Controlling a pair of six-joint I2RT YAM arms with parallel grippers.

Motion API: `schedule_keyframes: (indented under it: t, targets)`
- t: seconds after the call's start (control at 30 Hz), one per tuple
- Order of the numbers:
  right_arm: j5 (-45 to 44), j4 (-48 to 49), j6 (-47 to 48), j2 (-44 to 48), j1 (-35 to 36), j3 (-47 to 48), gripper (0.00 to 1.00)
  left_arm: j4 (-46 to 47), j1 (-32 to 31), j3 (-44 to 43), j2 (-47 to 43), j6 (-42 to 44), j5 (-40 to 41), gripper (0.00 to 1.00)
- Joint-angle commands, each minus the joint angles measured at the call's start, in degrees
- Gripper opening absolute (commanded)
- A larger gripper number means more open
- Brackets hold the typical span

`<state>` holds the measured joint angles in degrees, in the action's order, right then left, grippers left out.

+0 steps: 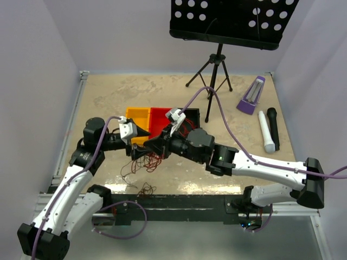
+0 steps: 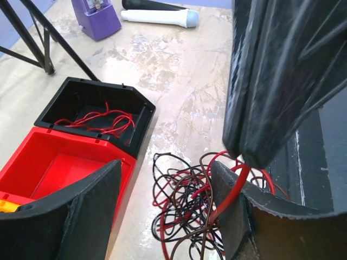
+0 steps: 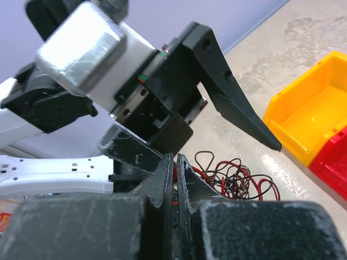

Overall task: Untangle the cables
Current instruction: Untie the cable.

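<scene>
The cables [image 2: 187, 208] lie as a tangle of thin red and dark brown-black loops on the table [image 1: 244, 130], just in front of the bins; the top view shows this cable tangle [image 1: 147, 160] under both grippers. My left gripper [image 2: 167, 165] is open, its jaws high above the pile. My right gripper [image 3: 175, 158] is shut on a red cable [image 2: 237, 186] that rises from the tangle beside the left gripper's right finger [image 2: 233, 211]. From above, the left gripper [image 1: 145, 138] and right gripper [image 1: 154, 147] nearly touch.
A yellow bin [image 1: 138, 115], a red bin [image 1: 161, 119] and a black bin [image 2: 92, 100] holding red cables stand behind the tangle. A small cable bundle [image 1: 145, 189] lies by the near edge. A tripod stand [image 1: 217, 70], purple metronome [image 1: 252, 95] and two microphones [image 1: 267, 131] sit at the back right.
</scene>
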<state>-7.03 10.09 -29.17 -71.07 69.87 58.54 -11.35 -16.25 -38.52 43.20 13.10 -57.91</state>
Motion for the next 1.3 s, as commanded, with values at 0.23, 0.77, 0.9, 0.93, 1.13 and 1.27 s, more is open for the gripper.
schedule_keyframes:
  t: [0.23,0.77,0.9,0.93,1.13,1.27]
  targets:
    - [-3.6,0.5,-0.4,8.7,0.3,6.8,0.0,1.9,-0.6,2.5,0.3,2.9,-0.6,0.43]
    - [-5.5,-1.1,1.0,17.0,0.3,12.4,0.0,2.8,-1.9,4.3,1.9,3.9,4.6,0.31]
    - [-5.5,-1.6,1.5,19.3,0.3,14.9,0.0,3.1,-2.5,4.4,1.9,4.0,5.8,0.28]
    - [-5.8,-1.7,1.7,20.0,0.3,15.7,0.0,3.2,-2.6,4.4,2.0,4.1,6.1,0.27]
    - [-6.6,-3.8,3.8,23.2,0.3,20.5,0.0,3.5,-2.8,4.5,2.2,4.6,6.7,0.24]
    - [-9.2,-6.5,5.5,24.6,0.3,24.0,0.0,3.8,-2.8,4.7,2.0,4.7,6.9,0.22]
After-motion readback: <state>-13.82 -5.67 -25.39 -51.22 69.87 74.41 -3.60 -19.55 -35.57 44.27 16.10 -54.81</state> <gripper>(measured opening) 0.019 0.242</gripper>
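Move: The cable tangle hangs just under the left hand's open fingers, about 6 cm below, 2 cm to the right and 1 cm back. Some 16 cm ahead and 18 cm below that hand are the red bin, 5 cm to its right, and the yellow bin, 5 cm to its left. The right hand, already pinching a red cable strand, has the tangle about 10 cm below and 3 cm ahead; the black bin lies about 17 cm ahead, 14 cm right and 24 cm below it. The left hand stays within about 2 cm of its place, sinking slightly and then easing back up, while its fingers close from wide to about a quarter open and pinch the bundled black, brown and red cables. With its fingers still shut on the red strand, the right hand draws away from the left hand and tangle, up some 19 cm and 13 cm to the right, slowing midway and then pulling on as its fingertips tilt upward about 20 degrees. ##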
